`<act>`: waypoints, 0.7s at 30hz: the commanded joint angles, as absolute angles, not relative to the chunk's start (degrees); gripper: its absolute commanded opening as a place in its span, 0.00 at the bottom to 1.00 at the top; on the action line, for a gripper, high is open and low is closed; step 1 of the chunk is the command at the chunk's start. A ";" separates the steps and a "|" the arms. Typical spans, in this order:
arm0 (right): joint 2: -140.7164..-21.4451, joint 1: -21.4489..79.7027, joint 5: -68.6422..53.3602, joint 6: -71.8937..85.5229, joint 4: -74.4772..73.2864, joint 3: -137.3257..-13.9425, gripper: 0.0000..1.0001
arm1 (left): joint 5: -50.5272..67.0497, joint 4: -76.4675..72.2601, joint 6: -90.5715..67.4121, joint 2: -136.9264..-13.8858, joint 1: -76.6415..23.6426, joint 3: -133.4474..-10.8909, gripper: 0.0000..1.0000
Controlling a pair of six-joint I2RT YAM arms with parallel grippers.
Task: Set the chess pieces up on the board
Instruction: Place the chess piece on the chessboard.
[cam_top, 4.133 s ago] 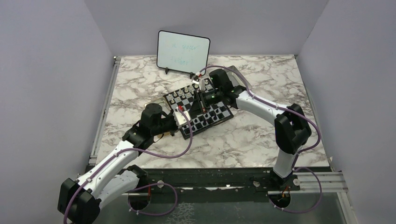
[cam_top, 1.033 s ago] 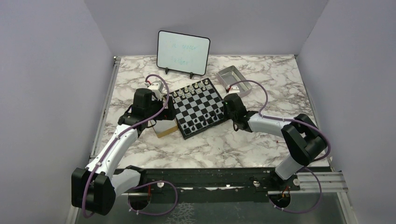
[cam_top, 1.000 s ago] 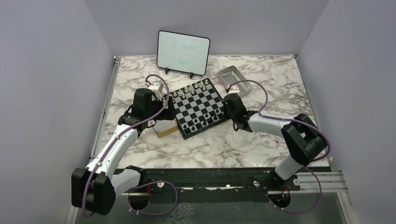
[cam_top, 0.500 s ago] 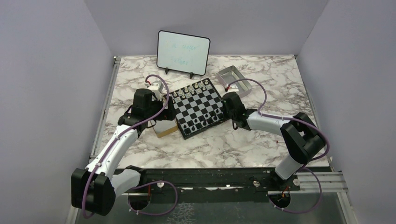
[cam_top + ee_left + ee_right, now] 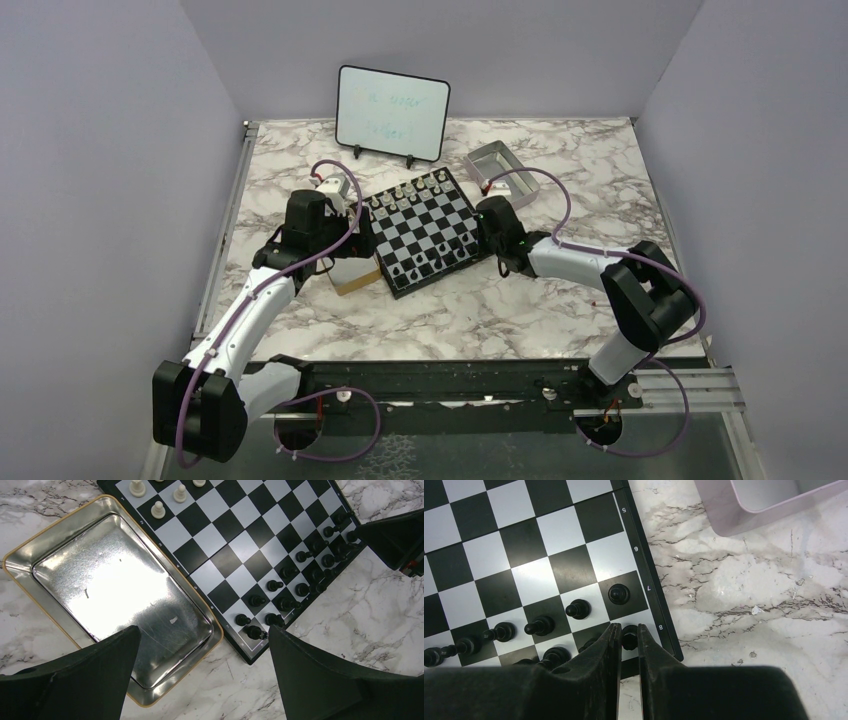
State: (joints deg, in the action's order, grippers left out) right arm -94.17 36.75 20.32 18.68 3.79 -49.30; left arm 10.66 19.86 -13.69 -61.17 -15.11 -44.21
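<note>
The board [image 5: 425,228] lies tilted on the marble table. Black chess pieces [image 5: 300,575] fill its two near-right rows, and white ones [image 5: 405,190] stand along the far-left side. My right gripper [image 5: 627,627] is low at the board's right corner [image 5: 483,222]. Its jaws stand narrow, shut on a black chess piece [image 5: 629,636] that stands on the corner square beside the "8". My left gripper [image 5: 203,630] hangs wide open above the board's left corner with nothing between its fingers.
A shiny tin tray [image 5: 110,580] with a tan rim lies against the board's left edge. A grey metal tray [image 5: 497,165] sits beyond the board's right corner. A small whiteboard [image 5: 392,112] stands at the back.
Four seconds ago both grippers were over the board; since then they have drawn back to its sides. Over the last second the right gripper crept slightly along the board's right edge. The left has stayed still.
</note>
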 commanded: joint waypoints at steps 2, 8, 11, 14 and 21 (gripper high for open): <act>-95.31 36.74 21.62 19.90 0.55 -50.48 0.21 | 9.41 19.71 -13.89 -60.10 -15.12 -43.68 0.99; -94.59 36.74 20.36 20.26 0.58 -50.98 0.27 | 9.30 19.73 -13.89 -60.08 -15.12 -43.73 0.99; -93.50 36.75 20.13 20.30 0.54 -51.15 0.32 | 9.09 19.69 -13.93 -60.01 -15.12 -43.77 0.99; -91.87 36.74 19.65 20.23 0.13 -51.38 0.36 | 8.83 19.69 -14.33 -60.22 -15.12 -43.81 0.99; -84.46 36.74 18.29 19.63 -4.31 -52.67 0.48 | 10.52 21.12 -16.56 -61.39 -15.12 -47.42 0.99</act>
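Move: The black rook is between my right fingertips, already standing on the board's near-right corner square, its middle about 2 cm below the hand point and otherwise level with it. A black pawn stands roughly 2 cm ahead and 1 cm left of my right hand, and a black knight about 2 cm left and 1 cm back. The empty grey tray lies some 13 cm ahead and 3 cm right. From my left hand the rook is around 20 cm right, 6 cm ahead and 11 cm down. I spread my right fingers from nearly closed to not quite half open and let go of the rook on its corner square. While they part, my hand eases back about 1 cm and dips slightly; then it turns upward, climbing roughly 2 cm away from the rook, the fingers still opening and the wrist all but unturned. ##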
